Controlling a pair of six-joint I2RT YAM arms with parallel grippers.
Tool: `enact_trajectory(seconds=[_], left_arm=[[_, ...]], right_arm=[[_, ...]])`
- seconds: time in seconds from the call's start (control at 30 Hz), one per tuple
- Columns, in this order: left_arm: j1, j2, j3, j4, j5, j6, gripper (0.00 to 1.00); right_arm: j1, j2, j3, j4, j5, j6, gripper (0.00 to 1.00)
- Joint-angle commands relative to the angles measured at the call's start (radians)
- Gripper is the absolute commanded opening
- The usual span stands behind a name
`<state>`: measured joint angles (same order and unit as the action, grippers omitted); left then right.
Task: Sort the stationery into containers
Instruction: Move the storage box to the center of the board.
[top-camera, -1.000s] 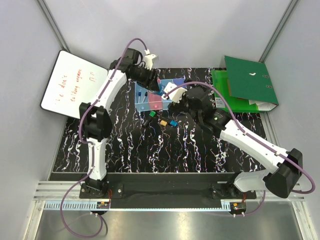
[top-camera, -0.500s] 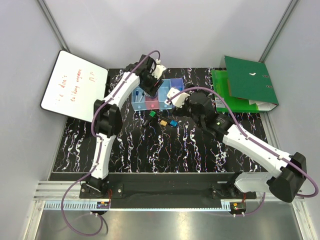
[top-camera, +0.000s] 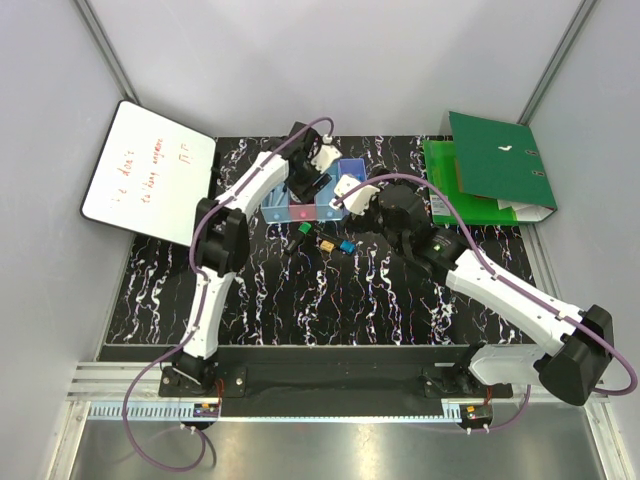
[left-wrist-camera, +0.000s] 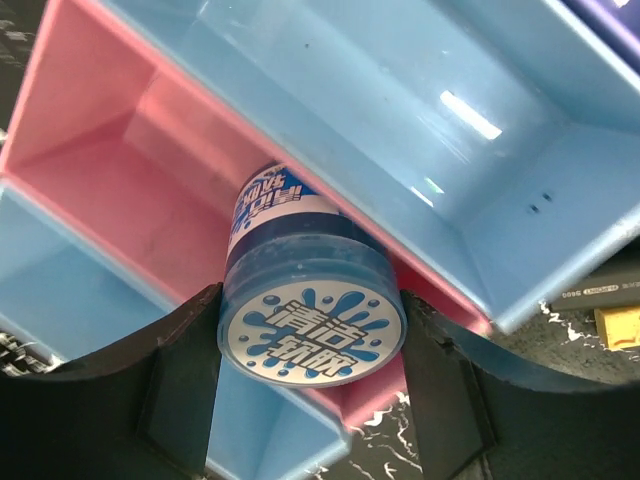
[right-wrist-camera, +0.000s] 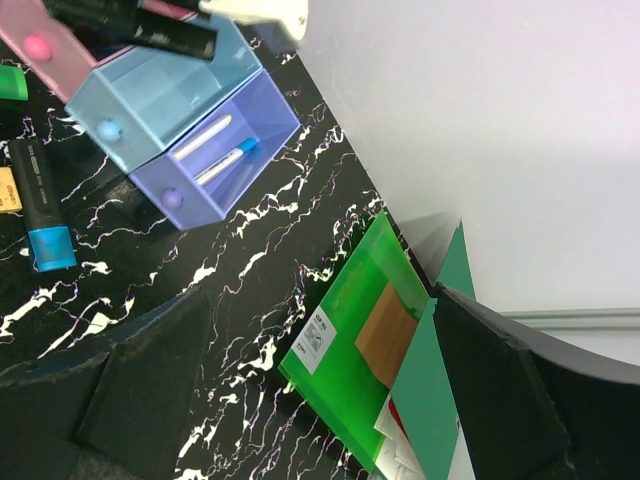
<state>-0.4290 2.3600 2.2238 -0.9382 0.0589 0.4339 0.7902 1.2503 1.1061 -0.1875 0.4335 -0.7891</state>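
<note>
My left gripper (left-wrist-camera: 310, 395) is shut on the round blue squat roll (left-wrist-camera: 310, 320), which has a white label, and holds it over the pink bin (left-wrist-camera: 130, 190). The blue bin (left-wrist-camera: 400, 130) and the light blue bin (left-wrist-camera: 60, 300) flank the pink one. From above, the left gripper (top-camera: 305, 186) is over the row of bins (top-camera: 350, 168). My right gripper (right-wrist-camera: 320, 400) is open and empty, right of the bins. The purple bin (right-wrist-camera: 215, 150) holds two white markers (right-wrist-camera: 225, 160). A black marker with a blue cap (right-wrist-camera: 40, 205), a green piece (right-wrist-camera: 10, 82) and a yellow piece (right-wrist-camera: 8, 190) lie on the table.
A green marker (top-camera: 300, 232), a yellow piece (top-camera: 326, 244) and a blue-capped marker (top-camera: 347, 246) lie just in front of the bins. The large green binder (top-camera: 495, 165) is at the back right. The whiteboard (top-camera: 148, 170) leans at the back left.
My left arm has swung right and its wrist has turned over the bins, still holding the roll. My right gripper has hardly moved.
</note>
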Motion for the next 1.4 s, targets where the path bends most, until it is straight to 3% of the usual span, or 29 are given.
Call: enact_trajectory(seconds=[0.0,0.63,1.03,1.37], left_arm=[[-0.027,-0.105,-0.065,-0.002,0.030,0.043,0.00],[-0.071,-0.258,-0.257,-0.079,0.136,0.040,0.00],[-0.116,-0.376,-0.481,-0.074,0.188,0.017,0.00],[-0.119,-0.312,-0.406,-0.045,0.130,0.023,0.00]], right_arm=[[0.004,-0.035,-0.002,0.052,0.001,0.007,1.00],[0.006,-0.042,0.008,0.053,-0.001,0.007,1.00],[0.004,-0.048,0.009,0.051,0.002,0.005,1.00],[0.007,-0.051,0.001,0.051,-0.002,0.008,1.00]])
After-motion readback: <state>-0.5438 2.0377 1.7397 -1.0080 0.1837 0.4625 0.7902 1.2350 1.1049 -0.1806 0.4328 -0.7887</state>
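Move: The left hand still grips the blue jar inside the pink compartment of the storage box. The box's middle lies about 5 cm ahead, 3 cm to its right and 4 cm down. In front of the box, on the table some 7 cm below the hand, are the green-capped marker, 11 cm back and 2 cm left; the blue-capped marker, 12 cm back and 7 cm right; and the orange block, 14 cm back and 5 cm right. From the right hand, the box's middle is roughly 18 cm ahead, 11 cm left and 24 cm below. With the jar still pinched in its fingers and set in the pink compartment, the left hand drags the storage box by it: it dips about a centimetre, then draws steadily back towards the base, some 15 cm, staying low and nearly level. The wrist tilts about 15 degrees, fingertips swinging back, and turns some 10 degrees clockwise; the grip is kept. ##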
